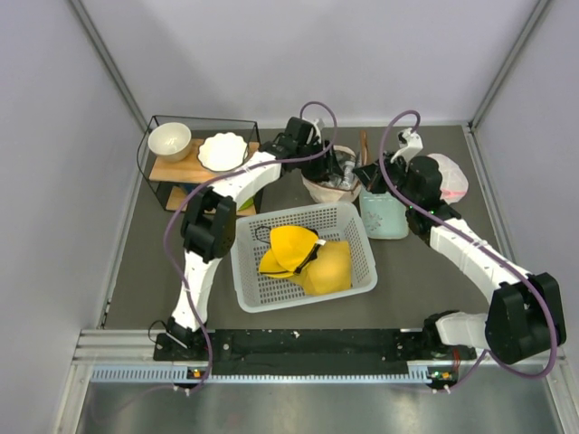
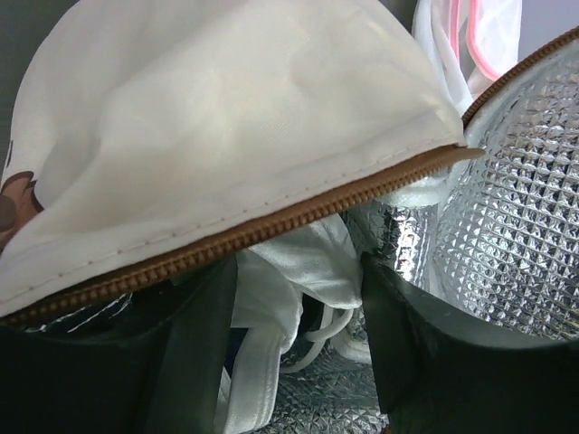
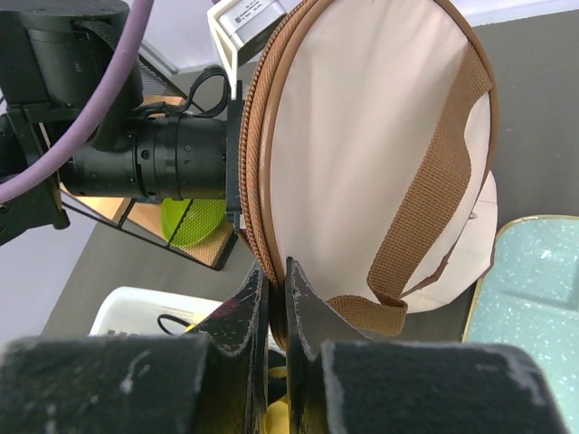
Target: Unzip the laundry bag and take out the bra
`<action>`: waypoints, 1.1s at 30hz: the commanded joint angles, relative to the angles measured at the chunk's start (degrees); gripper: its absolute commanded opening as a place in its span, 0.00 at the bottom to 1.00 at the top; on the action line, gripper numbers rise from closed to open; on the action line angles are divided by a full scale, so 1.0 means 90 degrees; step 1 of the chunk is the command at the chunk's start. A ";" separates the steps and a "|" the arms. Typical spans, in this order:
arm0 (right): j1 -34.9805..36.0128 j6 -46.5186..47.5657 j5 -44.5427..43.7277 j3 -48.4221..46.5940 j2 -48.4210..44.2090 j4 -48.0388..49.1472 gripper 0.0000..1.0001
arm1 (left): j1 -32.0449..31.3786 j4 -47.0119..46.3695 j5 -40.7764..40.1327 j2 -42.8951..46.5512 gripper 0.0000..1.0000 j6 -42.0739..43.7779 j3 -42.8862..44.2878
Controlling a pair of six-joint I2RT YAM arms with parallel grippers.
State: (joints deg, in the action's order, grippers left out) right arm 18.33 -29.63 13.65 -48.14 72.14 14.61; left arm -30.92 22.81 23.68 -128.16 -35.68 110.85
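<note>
The cream laundry bag (image 1: 318,191) stands behind the basket with its round lid (image 3: 362,136) unzipped and lifted. My right gripper (image 3: 279,282) is shut on the lid's brown zipper rim, beside the brown strap (image 3: 425,199). My left gripper (image 2: 298,362) is open inside the bag's mouth, under the zipper edge (image 2: 235,237). Its fingers (image 2: 181,362) stand either side of a white cloth (image 2: 298,271) on the silver quilted lining (image 2: 516,208). A dark patch (image 2: 232,351) shows behind the cloth; I cannot tell whether it is the bra.
A white lattice basket (image 1: 271,289) with a yellow padded garment (image 1: 308,258) sits in front of the bag. A teal container (image 1: 384,215) is to its right and a pink-trimmed white pouch (image 1: 450,176) beyond. A wire rack (image 1: 158,185) with bowls stands at back left.
</note>
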 commanded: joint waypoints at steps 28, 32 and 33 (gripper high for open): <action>-0.0034 -0.0009 -0.0364 -0.0217 -0.0281 -0.0363 0.00 | -0.0081 0.0386 0.0044 0.2052 0.00 0.0068 0.1043; -0.0034 -0.0038 -0.0384 -0.0218 -0.0339 -0.0374 0.00 | -0.0061 0.0386 0.0132 0.2442 0.00 0.0078 0.1043; -0.0034 -0.0058 -0.0384 -0.0189 -0.0359 -0.0364 0.00 | -0.0061 0.0386 0.0132 0.2530 0.00 0.0088 0.1033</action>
State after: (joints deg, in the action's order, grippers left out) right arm 18.24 -29.58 10.55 -48.14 71.40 10.98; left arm -31.90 29.58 23.11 -111.31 -34.57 118.45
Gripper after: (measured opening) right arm 0.033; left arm 0.014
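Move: The white bra lies bunched between the left hand's open fingertips inside the laundry bag's mouth, its middle some 2 cm below them, 1 cm ahead and 1 cm to the right. The bag's middle is about 3 cm back, straight left-right, and 6 cm down; the raised lid stands roughly 6 cm to the right, 4 cm ahead and 6 cm up. From the right hand, which pinches the lid's rim, the bra is about 5 cm left, 2 cm ahead and 10 cm below. The white bra is pinched as the left fingers shut fully on it inside the bag, then drawn up through the open mouth, slowly at first and then faster, about 20 cm in all, with the fingertips tilting up some 15 degrees. The right hand keeps its pinch on the lid's rim, holding the lid open and sinking by barely a centimetre. ##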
